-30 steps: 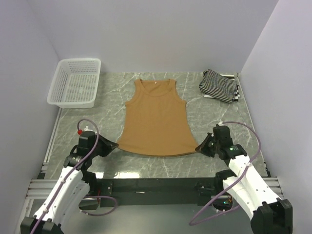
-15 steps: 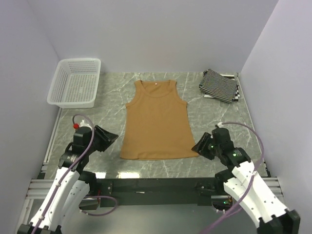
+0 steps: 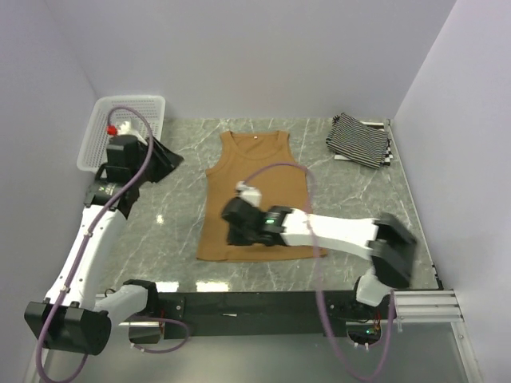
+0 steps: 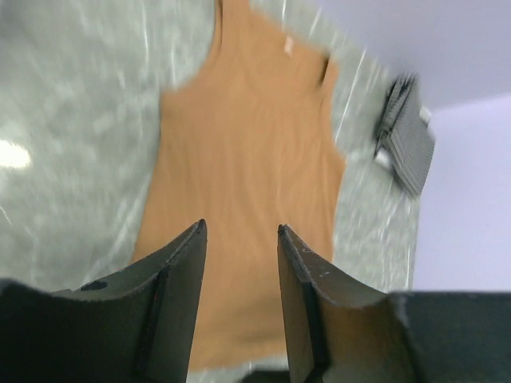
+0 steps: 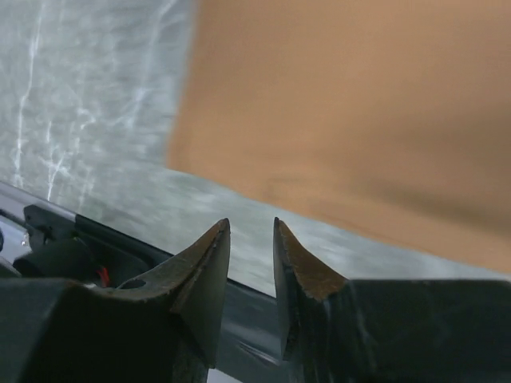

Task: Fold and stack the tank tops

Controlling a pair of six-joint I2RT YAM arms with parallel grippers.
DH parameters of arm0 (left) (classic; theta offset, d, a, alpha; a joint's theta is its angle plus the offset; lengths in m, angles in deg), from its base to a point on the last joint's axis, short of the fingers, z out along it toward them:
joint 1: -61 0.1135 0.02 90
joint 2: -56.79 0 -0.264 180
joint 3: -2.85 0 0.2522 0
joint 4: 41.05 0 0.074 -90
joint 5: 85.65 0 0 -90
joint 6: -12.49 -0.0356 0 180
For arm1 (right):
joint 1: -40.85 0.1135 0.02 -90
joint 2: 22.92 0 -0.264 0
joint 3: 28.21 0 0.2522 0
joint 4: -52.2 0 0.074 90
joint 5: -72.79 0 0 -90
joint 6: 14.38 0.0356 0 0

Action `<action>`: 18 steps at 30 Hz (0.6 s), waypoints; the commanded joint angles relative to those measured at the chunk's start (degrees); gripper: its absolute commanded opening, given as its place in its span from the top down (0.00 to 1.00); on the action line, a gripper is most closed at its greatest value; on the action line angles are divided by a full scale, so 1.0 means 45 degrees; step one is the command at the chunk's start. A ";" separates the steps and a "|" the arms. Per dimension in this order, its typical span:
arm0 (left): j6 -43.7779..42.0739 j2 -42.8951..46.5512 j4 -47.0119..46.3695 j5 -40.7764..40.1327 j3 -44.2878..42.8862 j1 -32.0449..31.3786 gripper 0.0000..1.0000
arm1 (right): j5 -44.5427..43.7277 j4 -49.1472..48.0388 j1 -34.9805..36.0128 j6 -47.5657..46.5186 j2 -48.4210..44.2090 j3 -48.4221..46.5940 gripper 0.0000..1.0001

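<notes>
The plain tan-brown tank top [image 3: 255, 187] lies flat in the middle of the marble table, neck toward the back wall. It fills the left wrist view [image 4: 247, 144] and the top of the right wrist view [image 5: 359, 104]. A folded black-and-white striped tank top [image 3: 359, 140] rests at the back right, also caught as a blur [image 4: 407, 132]. My left gripper [image 3: 166, 158] hangs open in the air beside the basket, nothing between its fingers [image 4: 241, 227]. My right gripper [image 3: 231, 233] reaches across the tan top's hem to its near left corner, jaws narrowly open and empty [image 5: 251, 222].
A white mesh basket [image 3: 124, 134] stands at the back left, just behind the left wrist. The table's dark front rail [image 5: 96, 247] runs along the near edge. Grey walls close in on three sides.
Both grippers let go of the tan top's hem corners and opened. The left arm rose and swung back toward the basket. The right arm stretched leftward over the hem, its jaws narrowly open.
</notes>
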 commanded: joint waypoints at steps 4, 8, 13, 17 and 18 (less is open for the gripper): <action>-0.1234 -0.0463 0.0672 -0.0479 -0.2454 0.1206 0.53 | -0.1027 0.0390 0.1760 0.0098 0.4774 -0.4829 0.65; -0.1331 -0.0816 0.0633 0.0010 -0.2711 0.1579 0.55 | -0.0890 0.0880 0.2054 -0.0039 0.6109 -0.6124 0.65; -0.1351 -0.0894 0.0321 0.0322 -0.2303 0.1813 0.55 | -0.0988 0.1504 0.2250 -0.0292 0.7163 -0.7373 0.65; -0.1351 -0.0933 0.0164 0.0420 -0.1989 0.1814 0.55 | -0.1163 0.1973 0.2289 -0.0390 0.7711 -0.8000 0.65; -0.1370 -0.0933 0.0125 0.0459 -0.1930 0.1814 0.55 | -0.1241 0.2051 0.2289 -0.0390 0.7906 -0.8098 0.65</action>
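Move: The tank top's left hem corner lies about 12 cm to the right hand's left, level with it in reach and roughly 9 cm below. The right hem corner is some 26 cm to this hand's right, at the same depth and reach. The top's left shoulder lies about 31 cm ahead of the left hand, 11 cm to its right and 24 cm below; the white basket stands some 28 cm ahead and 26 cm left. Towards the tank top's left hem corner the right hand sweeps about 14 cm left over the hem, sinking some 6 cm as it slows. Its wrist turns some 10 degrees and its fingers stay part-open. The left hand, also open, drifts about 5 cm left and 3 cm forward, rising 6 cm before easing down a couple. ##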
